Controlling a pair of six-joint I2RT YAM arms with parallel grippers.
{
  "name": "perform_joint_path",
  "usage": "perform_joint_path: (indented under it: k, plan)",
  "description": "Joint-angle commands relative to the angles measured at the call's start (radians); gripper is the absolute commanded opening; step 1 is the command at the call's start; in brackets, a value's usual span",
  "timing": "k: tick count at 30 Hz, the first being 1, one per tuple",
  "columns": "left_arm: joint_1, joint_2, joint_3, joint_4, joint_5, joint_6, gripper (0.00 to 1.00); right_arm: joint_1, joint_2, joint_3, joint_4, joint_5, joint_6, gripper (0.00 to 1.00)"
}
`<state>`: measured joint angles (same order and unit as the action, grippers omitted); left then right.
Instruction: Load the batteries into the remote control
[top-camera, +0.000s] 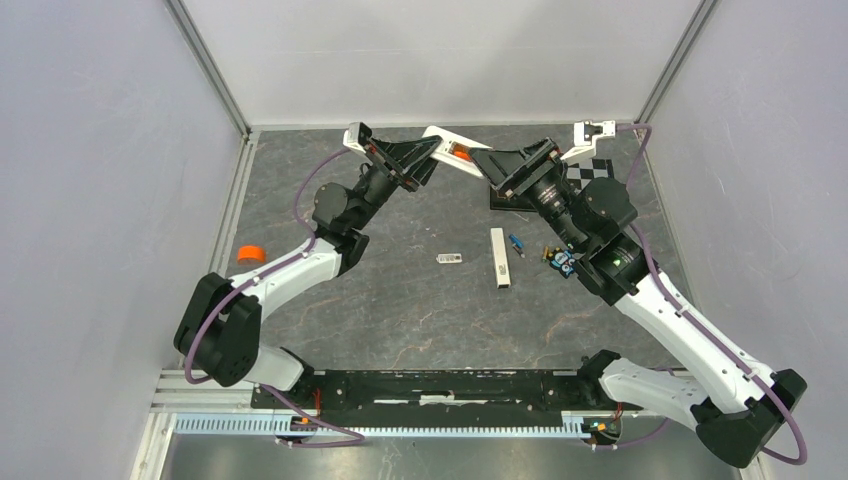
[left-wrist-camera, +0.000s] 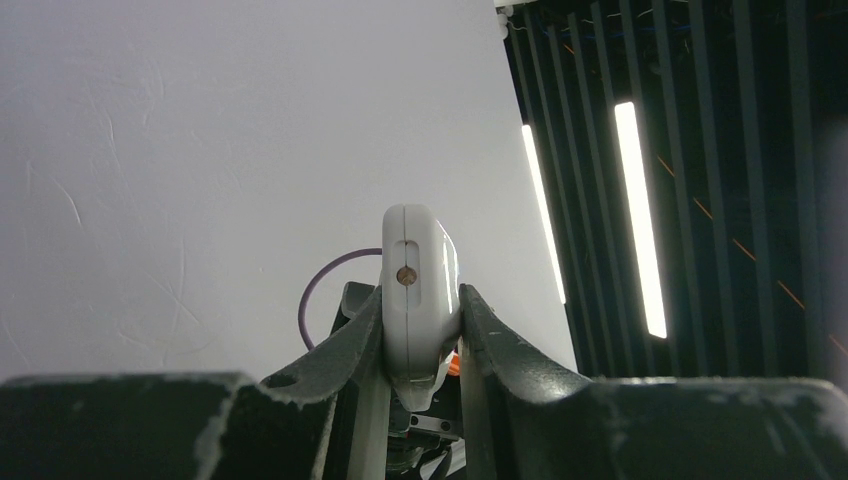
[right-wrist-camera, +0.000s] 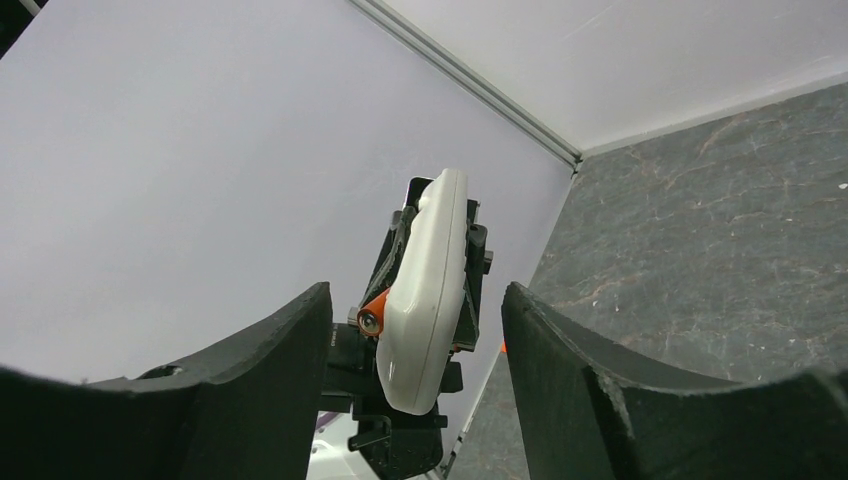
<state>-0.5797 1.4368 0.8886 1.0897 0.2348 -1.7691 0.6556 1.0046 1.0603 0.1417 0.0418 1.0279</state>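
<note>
My left gripper is shut on the white remote control and holds it in the air near the back of the table. In the left wrist view the remote stands edge-on between the fingers. My right gripper is open and faces the remote's free end without touching it. In the right wrist view the remote sits between the spread fingers, and an orange-red battery end sticks out of its back. Another battery lies on the table.
A slim white bar lies mid-table beside the loose battery. A small grey piece lies left of it. Small blue items sit by the right arm. An orange object lies at the left wall. A checkered marker lies at back right.
</note>
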Motion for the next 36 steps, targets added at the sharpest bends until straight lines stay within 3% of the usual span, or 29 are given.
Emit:
perform_joint_path:
  k: [1,16,28,34,36]
  plan:
    - [-0.003,-0.037,0.012,0.050,-0.012,-0.029,0.02,-0.001,-0.003,-0.009,0.038,0.009,0.025,0.66]
    - [-0.014,-0.040,0.041,0.054,0.049,0.017,0.02,-0.001,0.034,-0.036,0.033,-0.002,0.052,0.46]
    - [-0.014,-0.063,0.059,0.036,0.091,0.112,0.02,-0.001,0.055,-0.012,-0.151,0.055,0.066,0.31]
    - [-0.015,-0.122,0.069,-0.083,0.129,0.319,0.02,-0.001,0.084,0.043,-0.354,0.117,0.099,0.22]
    - [-0.014,-0.164,0.072,-0.147,0.136,0.414,0.02,-0.001,0.087,0.037,-0.371,0.126,0.104,0.26]
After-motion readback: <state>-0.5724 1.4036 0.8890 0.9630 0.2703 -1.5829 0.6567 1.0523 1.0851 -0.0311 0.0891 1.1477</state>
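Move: The remote control's middle is about 4 cm left of the right gripper and 1 cm ahead, at its height; its right end already lies between the open fingers. An orange battery in its compartment is some 3 cm left and 1 cm ahead. On the table about 43 cm below, the battery cover lies 3 cm left and 2 cm back, the white box 8 cm right and 2 cm back. The left gripper holds the remote, whose middle is 4 cm to its right and 1 cm back. Shut the right gripper from well open to about half that gap, easing slightly forward and left at first, until its fingers pinch the free right end of the remote control. Then sink about 3 cm more, a little forward, tipping the fingers down some 10 degrees. Keep the left gripper's hold on the other end and let it sink about 2 cm, rolling slightly. ##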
